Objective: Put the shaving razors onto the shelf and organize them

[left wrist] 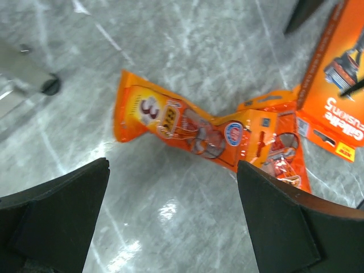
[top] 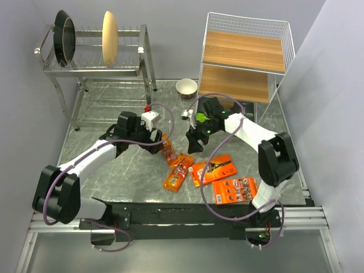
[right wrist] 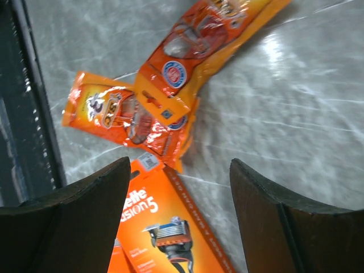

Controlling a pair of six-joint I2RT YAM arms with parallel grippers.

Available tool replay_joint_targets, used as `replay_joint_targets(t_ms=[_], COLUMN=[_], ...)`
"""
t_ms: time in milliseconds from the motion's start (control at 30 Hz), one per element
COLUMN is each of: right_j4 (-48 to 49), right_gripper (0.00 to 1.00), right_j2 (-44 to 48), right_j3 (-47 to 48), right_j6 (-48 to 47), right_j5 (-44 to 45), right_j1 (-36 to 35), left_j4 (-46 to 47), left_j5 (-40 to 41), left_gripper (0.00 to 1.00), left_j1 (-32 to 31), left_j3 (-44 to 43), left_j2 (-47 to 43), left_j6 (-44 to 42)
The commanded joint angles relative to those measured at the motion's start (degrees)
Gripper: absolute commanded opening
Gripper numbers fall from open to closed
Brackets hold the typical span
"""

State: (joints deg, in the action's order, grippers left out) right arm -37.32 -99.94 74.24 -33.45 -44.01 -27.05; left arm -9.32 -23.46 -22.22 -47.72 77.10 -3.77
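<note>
Two narrow orange blister packs [top: 169, 151] [top: 178, 172] lie crossed at mid-table, with two flat orange cards [top: 213, 169] [top: 234, 190] to their right. My left gripper [top: 160, 139] hovers open just left of the upper blister pack [left wrist: 170, 119], its fingers [left wrist: 57, 216] wide over bare table. My right gripper [top: 195, 143] is open above the packs. In the right wrist view its fingers [right wrist: 85, 216] straddle the nearer card [right wrist: 165, 227], with both blister packs [right wrist: 193, 51] [right wrist: 125, 116] beyond. The shelf [top: 244, 51] stands at the back right, and its wooden boards show bare. A lime-green patch [top: 201, 118] shows by the right wrist.
A steel dish rack [top: 94, 68] with plates stands at the back left. A small bowl [top: 186, 87] sits between the rack and the shelf. The dark frame rail [top: 199, 213] runs along the table's near edge.
</note>
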Motion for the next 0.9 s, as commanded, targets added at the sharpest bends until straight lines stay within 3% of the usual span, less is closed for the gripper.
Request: replay_joint_targets(t_ms=[0,200,367,433,567,667,800,867], right_j4=[-7.9,-5.4,-12.5,-14.4,-17.4,-16.3,-15.1,-14.3], right_gripper=[0.76,0.75,0.77,0.79,0.79,0.79,0.80,0.80], right_j2=[-4.0,-5.5,-3.0,-1.3,3.7,8.4,17.3,23.4], right_j3=[4.6,2.3,1.6,0.6,-2.9,-6.8,-11.7,-14.9], right_j6=[-4.3,-2.9,-10.8,-13.0,-17.3,-15.3,-11.3,-9.4], right_j5=[-1.3,0.6,3.4,4.7,7.4,7.6,8.5,8.8], right_j1=[-2.0,-3.5,-0.5,2.9,8.9,13.2,15.5,15.6], left_j4=[1.9,2.9,0.5,-0.7,0.6,2.4,-8.1,-8.6], left_j5=[-0.1,-0.9,-10.4,-11.5,-9.9,-15.1,-21.7,-22.7], left_gripper=[0.99,1.00,0.99,0.99,0.99,0.99,1.00,0.99], left_j1=[2.5,3.8,2.9,0.3,-12.0,-12.9,-13.9,-14.9], left_j3=[-0.1,0.9,-0.4,-1.8,-3.7,-8.3,-22.5,-24.3], left_j2=[-2.1,-2.1,-1.3,-0.9,1.0,7.7,19.8,23.2], left_j6=[0.2,0.3,-2.8,-5.4,-9.0,-10.5,-13.2,-13.9])
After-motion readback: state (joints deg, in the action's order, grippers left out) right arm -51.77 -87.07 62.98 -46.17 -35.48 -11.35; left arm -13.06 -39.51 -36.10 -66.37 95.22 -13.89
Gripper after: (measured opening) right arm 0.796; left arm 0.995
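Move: The Fusion box lies about 9 cm to the right of my right hand, 8 cm back and some 8 cm below. The other razor box is 19 cm right and 20 cm back of that hand. From my left hand, the lower razor pouch lies roughly 11 cm right, 9 cm back and 8 cm down. The upper pouch is 7 cm right and 4 cm forward, the Fusion box 27 cm right and 8 cm back. My right hand first sinks nearly 4 cm, then sweeps about 14 cm right across the forward side of the Fusion box, rising a little at the end, fingers tipping slightly steeper. My left hand eases 2 cm left, then whips some 15 cm right towards the lower pouch, swinging back and then forward, turning about 30 degrees clockwise until its fingers point right. Both stay open and empty. ##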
